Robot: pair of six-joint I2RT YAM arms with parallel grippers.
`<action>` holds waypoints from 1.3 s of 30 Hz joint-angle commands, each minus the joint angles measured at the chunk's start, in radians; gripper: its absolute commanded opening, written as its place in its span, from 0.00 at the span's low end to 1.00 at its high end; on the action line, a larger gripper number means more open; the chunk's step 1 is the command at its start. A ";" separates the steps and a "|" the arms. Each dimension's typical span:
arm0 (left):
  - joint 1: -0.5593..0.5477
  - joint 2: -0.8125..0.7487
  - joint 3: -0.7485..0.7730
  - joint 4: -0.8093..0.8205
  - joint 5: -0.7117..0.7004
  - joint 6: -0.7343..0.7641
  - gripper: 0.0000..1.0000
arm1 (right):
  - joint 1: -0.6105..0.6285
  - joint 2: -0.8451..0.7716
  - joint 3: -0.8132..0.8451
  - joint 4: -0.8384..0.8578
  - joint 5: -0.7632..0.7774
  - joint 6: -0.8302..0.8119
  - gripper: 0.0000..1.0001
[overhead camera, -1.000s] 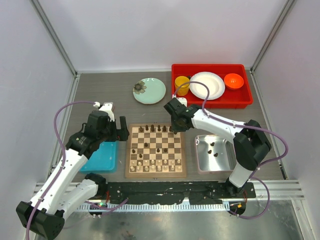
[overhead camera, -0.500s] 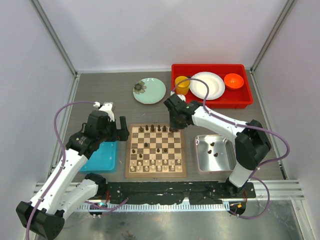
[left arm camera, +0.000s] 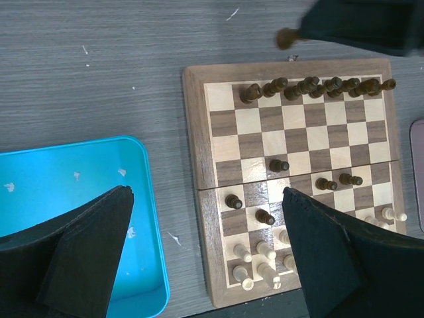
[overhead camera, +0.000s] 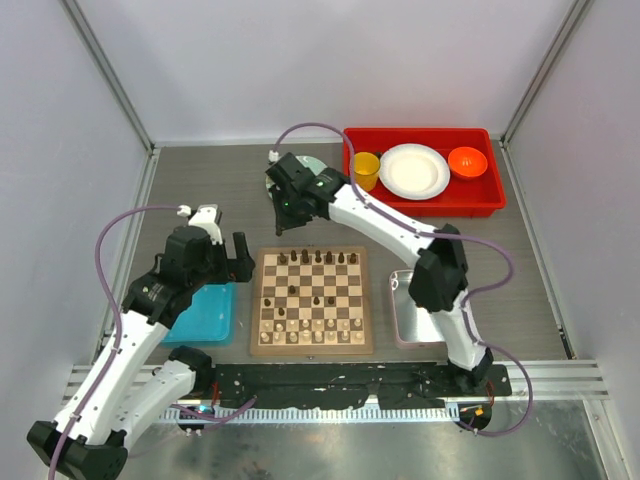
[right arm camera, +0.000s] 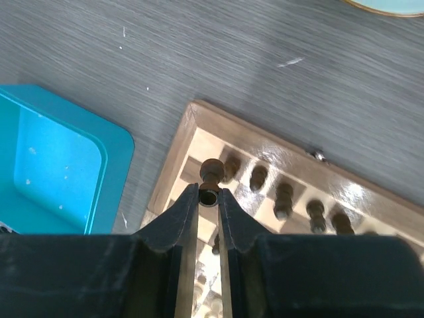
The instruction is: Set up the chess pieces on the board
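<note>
The board (overhead camera: 258, 300) lies in the middle of the table. Dark chess pieces (overhead camera: 310, 258) line its far row, a few stand mid-board, and pale ones (overhead camera: 310, 330) fill the near rows. My right gripper (overhead camera: 285, 207) hangs above the board's far-left corner, shut on a dark piece (right arm camera: 211, 171) that sticks out past its fingertips (right arm camera: 192, 199). That piece (left arm camera: 286, 38) also shows in the left wrist view, above the board's far edge (left arm camera: 199, 165). My left gripper (left arm camera: 207, 195) stands open over the board's left border, holding nothing.
A blue tray (overhead camera: 205, 312) lies left of the board. A silver metal tray (overhead camera: 400, 322) sits to the right, partly hidden by the right arm. A red bin (overhead camera: 420, 208) at the back right holds a yellow cup (overhead camera: 365, 170), a white plate (overhead camera: 414, 170) and an orange bowl (overhead camera: 467, 160).
My right arm has swung from the board's far-right corner to beyond its far-left corner, carrying the dark piece. The left arm has barely shifted.
</note>
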 commanded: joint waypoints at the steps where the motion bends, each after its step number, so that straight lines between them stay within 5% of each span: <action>1: 0.005 -0.015 0.007 0.038 -0.017 -0.006 1.00 | 0.016 0.177 0.256 -0.121 -0.076 -0.058 0.01; 7: 0.004 -0.015 0.006 0.043 -0.012 -0.005 1.00 | 0.035 0.307 0.387 -0.148 -0.127 -0.081 0.01; 39: 0.004 -0.004 0.000 0.051 -0.006 -0.003 1.00 | 0.052 0.363 0.320 -0.150 -0.144 -0.150 0.01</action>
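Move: The right hand grips a dark chess piece; its goal, the board's empty far-left corner square, lies about 5 cm to the left, 2 cm back and roughly 12 cm below. The dark piece next in the back row stands 3 cm right of that square, the following one 3 cm farther right. A lone dark piece stands about 11 cm back and 1 cm right of the hand. From the idle left hand, the corner square is some 11 cm ahead, 7 cm right and 13 cm down. The right arm brings the held dark piece down about 9 cm and some 5 cm left to the far-left corner square, just outside the nearest piece of the back row, doing most of this in one quick swoop. It then eases back 2 to 3 cm and sinks the last centimetre slowly, turning counter-clockwise by about 15 degrees and tipping steeper on the way, while the fingers keep their grip on the piece. ##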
